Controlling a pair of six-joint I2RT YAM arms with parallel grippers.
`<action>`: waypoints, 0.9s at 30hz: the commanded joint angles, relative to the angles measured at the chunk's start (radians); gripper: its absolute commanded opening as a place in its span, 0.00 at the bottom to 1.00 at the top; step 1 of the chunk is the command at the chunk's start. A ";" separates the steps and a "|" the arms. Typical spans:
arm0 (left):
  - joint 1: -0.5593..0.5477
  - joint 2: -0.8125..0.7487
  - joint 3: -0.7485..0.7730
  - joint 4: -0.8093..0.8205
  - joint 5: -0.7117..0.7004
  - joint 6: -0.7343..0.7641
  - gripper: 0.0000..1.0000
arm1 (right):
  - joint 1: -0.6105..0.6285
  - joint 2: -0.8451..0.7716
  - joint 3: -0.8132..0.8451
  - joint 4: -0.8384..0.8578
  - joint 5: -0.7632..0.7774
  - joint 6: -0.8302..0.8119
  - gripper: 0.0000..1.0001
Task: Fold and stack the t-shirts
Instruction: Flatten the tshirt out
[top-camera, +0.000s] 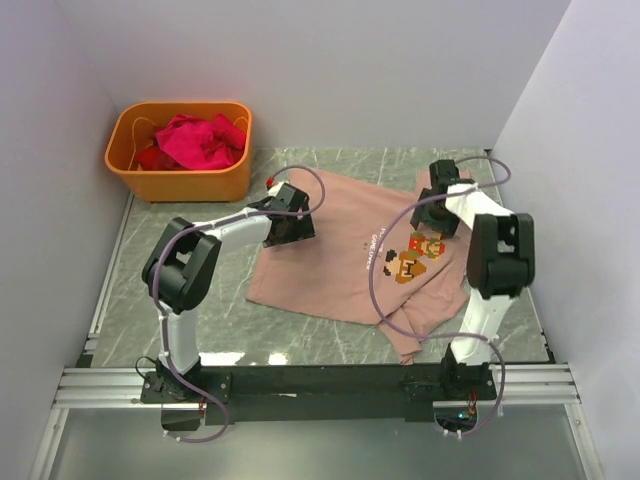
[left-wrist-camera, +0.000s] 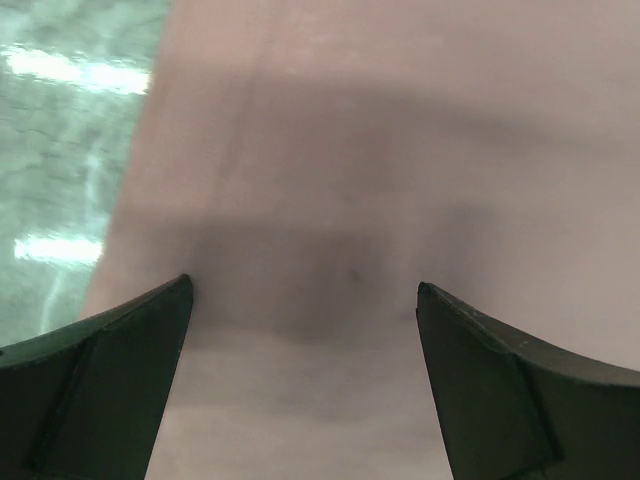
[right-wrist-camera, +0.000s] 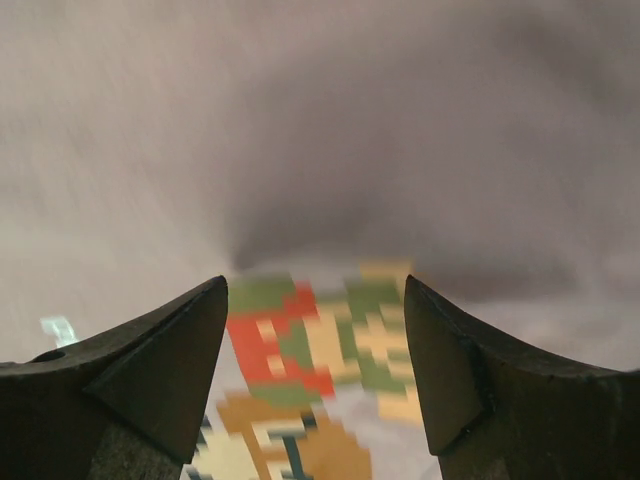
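A dusty pink t-shirt (top-camera: 340, 262) with a pixel-art print (top-camera: 415, 256) lies spread on the marble table, its right side partly bunched. Magenta and red t-shirts (top-camera: 200, 142) sit piled in the orange tub. My left gripper (top-camera: 289, 226) hovers low over the pink shirt's left part, jaws wide open with only cloth (left-wrist-camera: 330, 200) under them (left-wrist-camera: 303, 290). My right gripper (top-camera: 433, 212) is over the shirt's upper right, open, with the pixel print (right-wrist-camera: 315, 350) showing between its fingers (right-wrist-camera: 316, 285). Neither holds anything.
The orange tub (top-camera: 180, 178) stands at the back left corner. Grey walls close in the table on the left, back and right. Bare marble (top-camera: 190, 340) shows left of and in front of the shirt. A black rail (top-camera: 320, 382) runs along the near edge.
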 joint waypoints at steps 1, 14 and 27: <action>0.039 0.035 0.030 0.020 -0.011 -0.024 1.00 | -0.004 0.144 0.183 -0.037 -0.020 -0.099 0.77; 0.116 0.214 0.281 -0.069 -0.060 0.011 1.00 | -0.029 0.671 1.046 -0.277 -0.323 -0.355 0.78; 0.090 -0.023 0.236 -0.043 0.001 0.017 0.99 | -0.027 0.170 0.659 -0.153 -0.184 -0.202 0.80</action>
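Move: The pink t-shirt lies spread just under both hands, about 2 cm below; its middle is some 19 cm right and 5 cm back of the left hand. The orange basket stands roughly 29 cm to that hand's left and 21 cm ahead. From the right hand, the t-shirt's middle lies about 21 cm left and 10 cm back, its cartoon print some 6 cm left and 10 cm back, and its lettering 17 cm left and 8 cm back. Open fingers of both hands press onto the t-shirt and push it forward towards the back wall, the right by some 18 cm after dipping about 2 cm, turning counter-clockwise over 20 degrees, the left by about 9 cm while easing left. Both then lift and start back, the right more strongly. ##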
